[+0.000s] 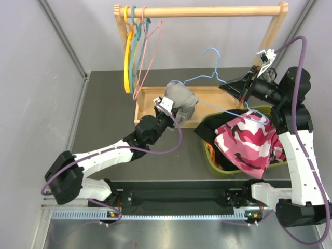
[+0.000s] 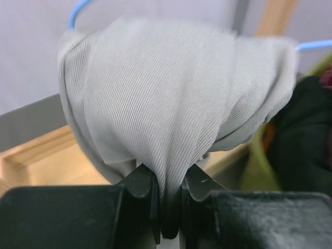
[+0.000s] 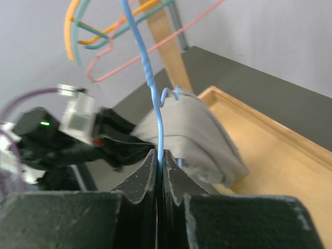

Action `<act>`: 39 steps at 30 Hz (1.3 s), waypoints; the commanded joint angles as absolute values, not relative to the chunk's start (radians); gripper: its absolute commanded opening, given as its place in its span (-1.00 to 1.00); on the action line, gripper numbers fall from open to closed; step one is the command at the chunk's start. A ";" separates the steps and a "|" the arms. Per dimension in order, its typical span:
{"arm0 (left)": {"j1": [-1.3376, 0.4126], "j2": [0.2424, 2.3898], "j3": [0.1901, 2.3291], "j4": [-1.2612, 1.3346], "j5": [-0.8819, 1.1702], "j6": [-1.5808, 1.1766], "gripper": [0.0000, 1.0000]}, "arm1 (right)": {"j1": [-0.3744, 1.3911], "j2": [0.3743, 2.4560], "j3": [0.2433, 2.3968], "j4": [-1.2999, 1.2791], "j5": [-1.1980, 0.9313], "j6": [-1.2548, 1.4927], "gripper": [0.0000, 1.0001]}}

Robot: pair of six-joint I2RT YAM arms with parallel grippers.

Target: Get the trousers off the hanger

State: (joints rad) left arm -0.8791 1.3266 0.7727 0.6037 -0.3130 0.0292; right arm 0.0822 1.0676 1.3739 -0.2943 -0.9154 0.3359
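Note:
Plain grey trousers (image 1: 181, 102) hang bunched over a blue wire hanger (image 1: 199, 78) above the wooden rack base. From the near left, my left gripper (image 1: 168, 110) is shut on a fold of that grey cloth (image 2: 171, 93), which is pinched between its fingertips (image 2: 142, 182). On the right, my right gripper (image 1: 230, 87) is shut on the blue hanger's wire (image 3: 155, 93), and the grey trousers (image 3: 197, 135) lie just beyond it. Pink camouflage trousers (image 1: 246, 140), a black pair (image 1: 210, 129) and a bit of orange cloth (image 1: 210, 151) lie in the green bin (image 1: 207, 161).
A wooden clothes rack (image 1: 202, 10) stands at the back, with its tray-like base (image 1: 150, 101) under the grey trousers. Bare yellow (image 1: 127, 57), teal (image 1: 136, 49) and pink (image 1: 148, 59) hangers hang at its left end. The green bin sits at the right, by the right arm.

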 commanded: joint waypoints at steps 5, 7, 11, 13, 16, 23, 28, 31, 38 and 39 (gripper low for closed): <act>-0.899 1.138 1.003 0.433 -0.046 -0.173 -1.00 | 0.086 1.054 1.404 -0.393 -0.649 0.118 -1.00; -0.900 1.115 1.060 0.390 -0.023 -0.195 -1.00 | 0.086 1.060 1.402 -0.405 -0.623 0.097 -1.00; -0.902 1.063 1.140 0.344 -0.008 -0.210 -1.00 | 0.086 1.071 1.397 -0.417 -0.566 0.075 -1.00; -0.902 1.049 1.192 0.322 0.020 -0.219 -1.00 | 0.084 1.078 1.396 -0.422 -0.548 0.069 -1.00; -0.902 1.026 1.268 0.296 0.057 -0.232 -1.00 | 0.083 1.094 1.393 -0.423 -0.523 0.058 -1.00; -0.902 0.959 1.371 0.216 0.071 -0.215 -1.00 | 0.081 1.111 1.407 -0.433 -0.485 0.034 -1.00; -0.900 0.884 1.370 0.175 0.060 -0.195 -1.00 | 0.081 1.129 1.422 -0.440 -0.479 0.023 -1.00; -0.900 0.853 1.376 0.147 0.054 -0.184 -1.00 | 0.080 1.129 1.422 -0.442 -0.468 0.017 -1.00; -0.900 0.807 1.371 0.063 0.080 -0.183 -1.00 | 0.077 1.126 1.466 -0.463 -0.480 -0.038 -1.00; -0.900 0.805 1.364 0.049 0.089 -0.186 -1.00 | 0.075 1.123 1.477 -0.466 -0.480 -0.046 -1.00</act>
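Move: My left fingers already pinch the grey trousers, whose bulk sits about 5 cm ahead, 3 cm right and 4 cm above, still on the blue hanger; that hanger's middle is some 15 cm right, 2 cm ahead and 10 cm up. The bin lies roughly 25 cm right, 10 cm back and 20 cm below. From my right hand, which grips the hanger, the trousers are about 15 cm left, 8 cm ahead and 12 cm lower. I keep my left pinch on the trousers and whip them up some 30 cm and back nearly 18 cm off the hanger, drifting left in the second half, while the fingers tip upward and swing clockwise. My right hand keeps hold of the blue hanger and draws it the other way, forward, right and down, about 6 cm each, swinging clockwise. ##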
